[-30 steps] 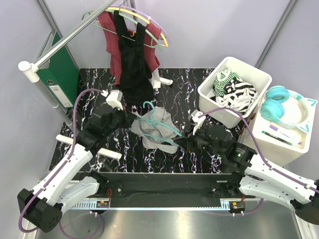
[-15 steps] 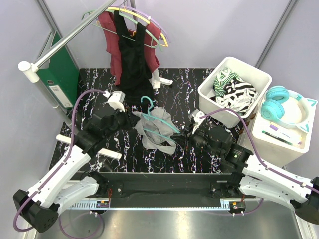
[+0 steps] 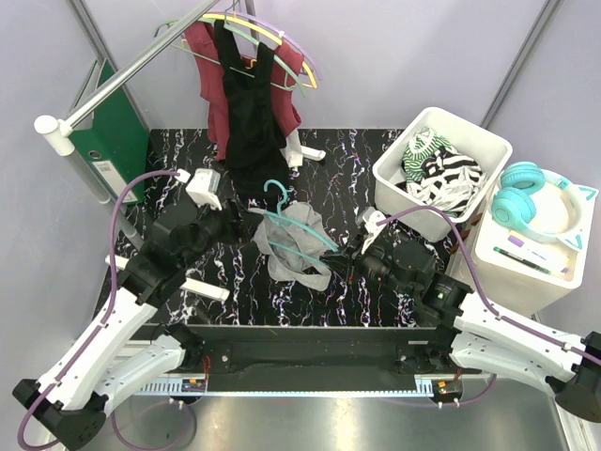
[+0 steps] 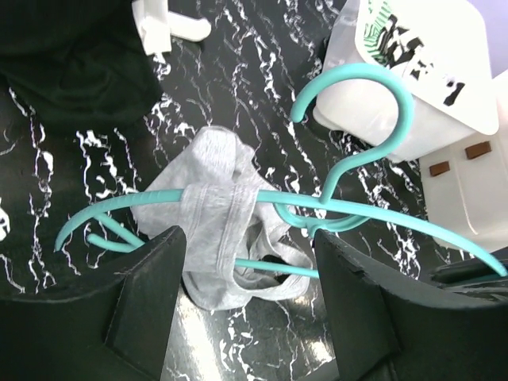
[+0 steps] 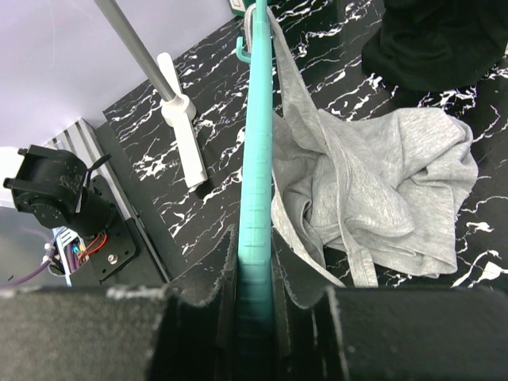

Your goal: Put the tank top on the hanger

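Observation:
The teal hanger [image 3: 293, 232] lies tilted over the marble table, hook [image 4: 373, 111] pointing to the far side. My right gripper [image 3: 346, 267] is shut on the end of one hanger arm [image 5: 256, 159], pinched between both pads [image 5: 255, 258]. The light grey tank top [image 3: 299, 246] is bunched under the hanger. One strap loops over the hanger's other arm [image 4: 218, 208], and the rest sags onto the table [image 5: 389, 186]. My left gripper [image 3: 237, 226] stands open just left of the cloth, its fingers [image 4: 250, 246] either side of the draped strap without touching it.
A black top [image 3: 252, 113] and a maroon top [image 3: 214, 85] hang on the rail at the back. A white bin [image 3: 474, 141] of striped clothes stands at the right, turquoise headphones [image 3: 531, 199] beyond it. A green binder [image 3: 117, 141] and the rack's white feet [image 3: 202, 287] are on the left.
My left gripper has opened, let go of the grey strap and risen slightly. The strap stays looped on the hanger arm. My right gripper still holds the hanger.

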`<move>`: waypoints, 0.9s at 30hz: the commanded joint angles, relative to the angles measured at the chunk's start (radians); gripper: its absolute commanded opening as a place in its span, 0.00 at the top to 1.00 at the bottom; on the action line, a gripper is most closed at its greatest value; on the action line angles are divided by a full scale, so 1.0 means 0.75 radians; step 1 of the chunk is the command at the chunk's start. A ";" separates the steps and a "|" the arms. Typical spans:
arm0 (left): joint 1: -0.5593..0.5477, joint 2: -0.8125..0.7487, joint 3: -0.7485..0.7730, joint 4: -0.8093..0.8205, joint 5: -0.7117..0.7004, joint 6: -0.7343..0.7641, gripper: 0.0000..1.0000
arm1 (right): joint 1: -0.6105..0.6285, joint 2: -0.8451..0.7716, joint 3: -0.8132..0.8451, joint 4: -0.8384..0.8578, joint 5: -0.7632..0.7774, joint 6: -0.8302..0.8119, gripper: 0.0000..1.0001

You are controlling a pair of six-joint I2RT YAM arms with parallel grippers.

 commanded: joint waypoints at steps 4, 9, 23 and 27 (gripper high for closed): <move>-0.157 0.078 0.091 0.212 -0.022 0.065 0.30 | 0.006 0.032 0.013 0.174 0.017 -0.001 1.00; -0.194 0.178 0.098 0.280 -0.063 0.057 0.31 | 0.008 0.030 0.015 0.189 -0.004 0.012 1.00; -0.200 0.258 0.049 0.384 -0.155 0.067 0.49 | 0.008 0.057 0.027 0.240 -0.057 0.040 1.00; -0.200 0.279 0.044 0.390 -0.123 0.073 0.57 | 0.006 0.063 0.021 0.262 -0.063 0.051 1.00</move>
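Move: Just beside the left gripper's open fingers is the hanger's neck, about 7 cm to its right, 3 cm farther out and near its height; the hook curls some 6 cm ahead and 5 cm right. The grey tank top lies roughly 9 cm right, 3 cm back and 12 cm below. From the right hand, which already holds the hanger's near end, the neck is about 8 cm ahead and 10 cm left, slightly higher. Sweeping right along the hanger to its neck, the left hand covers about 5 cm, then eases some 3 cm forward, its fingers tipping up about five degrees. Its fingers come to either side of the neck just under the hook and start to close; whether they touch it yet can't be seen. The right hand keeps its pinch on the hanger's near end, drifting about 1 cm left. ##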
